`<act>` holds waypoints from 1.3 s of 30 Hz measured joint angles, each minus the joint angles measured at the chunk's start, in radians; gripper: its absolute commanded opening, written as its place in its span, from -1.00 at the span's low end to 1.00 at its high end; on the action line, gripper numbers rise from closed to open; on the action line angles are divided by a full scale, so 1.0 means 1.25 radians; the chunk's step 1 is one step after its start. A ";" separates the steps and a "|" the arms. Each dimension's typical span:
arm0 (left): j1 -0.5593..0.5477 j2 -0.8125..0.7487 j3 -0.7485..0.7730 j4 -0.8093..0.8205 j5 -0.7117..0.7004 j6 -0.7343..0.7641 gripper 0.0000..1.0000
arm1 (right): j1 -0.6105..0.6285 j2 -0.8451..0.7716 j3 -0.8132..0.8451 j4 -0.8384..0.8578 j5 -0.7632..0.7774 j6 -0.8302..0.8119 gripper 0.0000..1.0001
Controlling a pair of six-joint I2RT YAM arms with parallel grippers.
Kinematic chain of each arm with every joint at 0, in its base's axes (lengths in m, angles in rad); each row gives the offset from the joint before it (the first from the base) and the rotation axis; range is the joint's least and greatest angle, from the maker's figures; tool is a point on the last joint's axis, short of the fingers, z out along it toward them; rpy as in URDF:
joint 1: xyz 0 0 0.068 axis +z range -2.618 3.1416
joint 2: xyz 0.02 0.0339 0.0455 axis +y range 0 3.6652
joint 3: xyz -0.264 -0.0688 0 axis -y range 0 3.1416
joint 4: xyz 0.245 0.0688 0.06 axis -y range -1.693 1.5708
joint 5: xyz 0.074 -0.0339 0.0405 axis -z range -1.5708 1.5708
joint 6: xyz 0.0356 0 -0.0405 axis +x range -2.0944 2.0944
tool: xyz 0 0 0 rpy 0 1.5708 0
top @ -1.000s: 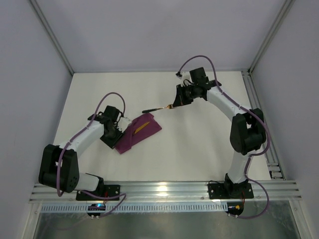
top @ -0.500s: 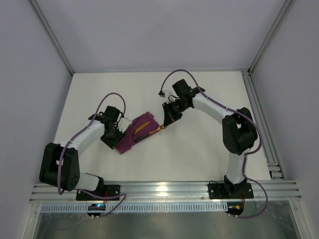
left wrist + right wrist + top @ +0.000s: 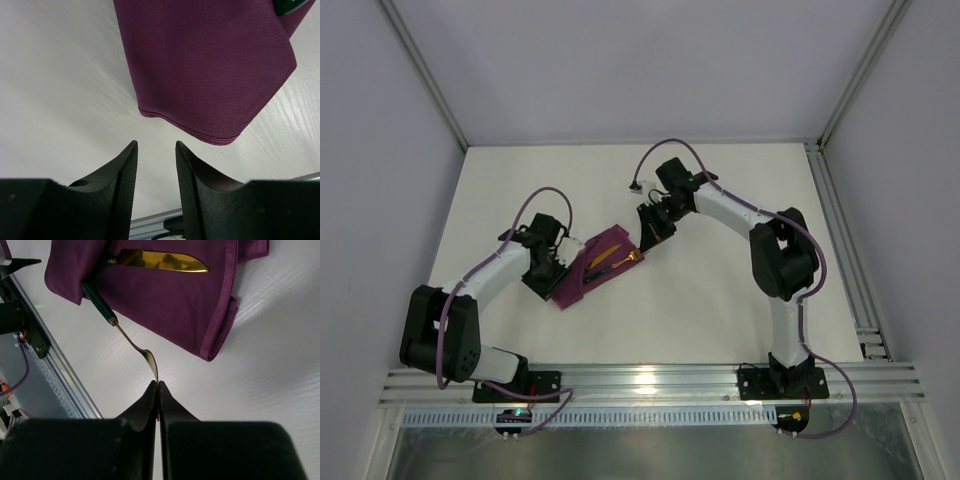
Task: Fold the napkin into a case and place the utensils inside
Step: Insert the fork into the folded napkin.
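Observation:
The magenta napkin lies folded into a slim case left of the table's centre. The knife's gold blade pokes out of its pocket. My right gripper is shut on the gold head of the fork, just right of the case. The fork's dark handle reaches over the cloth to the fold's edge. My left gripper stands open over bare table at the case's near left end, with the cloth's hem just ahead of its fingertips and nothing between them.
An aluminium rail runs along the near table edge and shows in the right wrist view. A second rail lines the right side. Grey walls enclose the white table.
My right arm has swung left and down to the case with the fork, and the fork's handle now hovers over the cloth. The left arm has stayed put.

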 measured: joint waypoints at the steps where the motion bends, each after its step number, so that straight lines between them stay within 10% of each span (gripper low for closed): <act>1: 0.000 0.000 0.000 0.000 0.000 0.000 -0.25 | 0.002 0.001 0.002 0.000 0.000 0.001 -0.92; 39: 0.000 0.000 -0.001 0.007 -0.001 0.002 -0.24 | -0.066 0.161 0.297 -0.150 0.069 -0.056 -0.93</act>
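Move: Beyond the shut right fingers, which already hold the fork by its tines with the handle pointing left, the folded napkin's pocket mouth lies about 13 cm to the left, 2 cm back and 8 cm lower. The knife's blade is some 9 cm left and 2 cm ahead; the napkin's far corner stands roughly 5 cm left and 10 cm ahead. From the left hand, the mouth is about 6 cm ahead, 10 cm right and slightly below. Carrying the fork forward in its unchanged grip, the right hand first goes ahead about 4 cm while rising a little and edging left. It then sinks back and shifts some 5 cm to the right, still working forward to about 7 cm in all, before turning left again at the end. The handle is thus taken off the near side of the pocket flap and over the knife, with barely any wrist turn. ##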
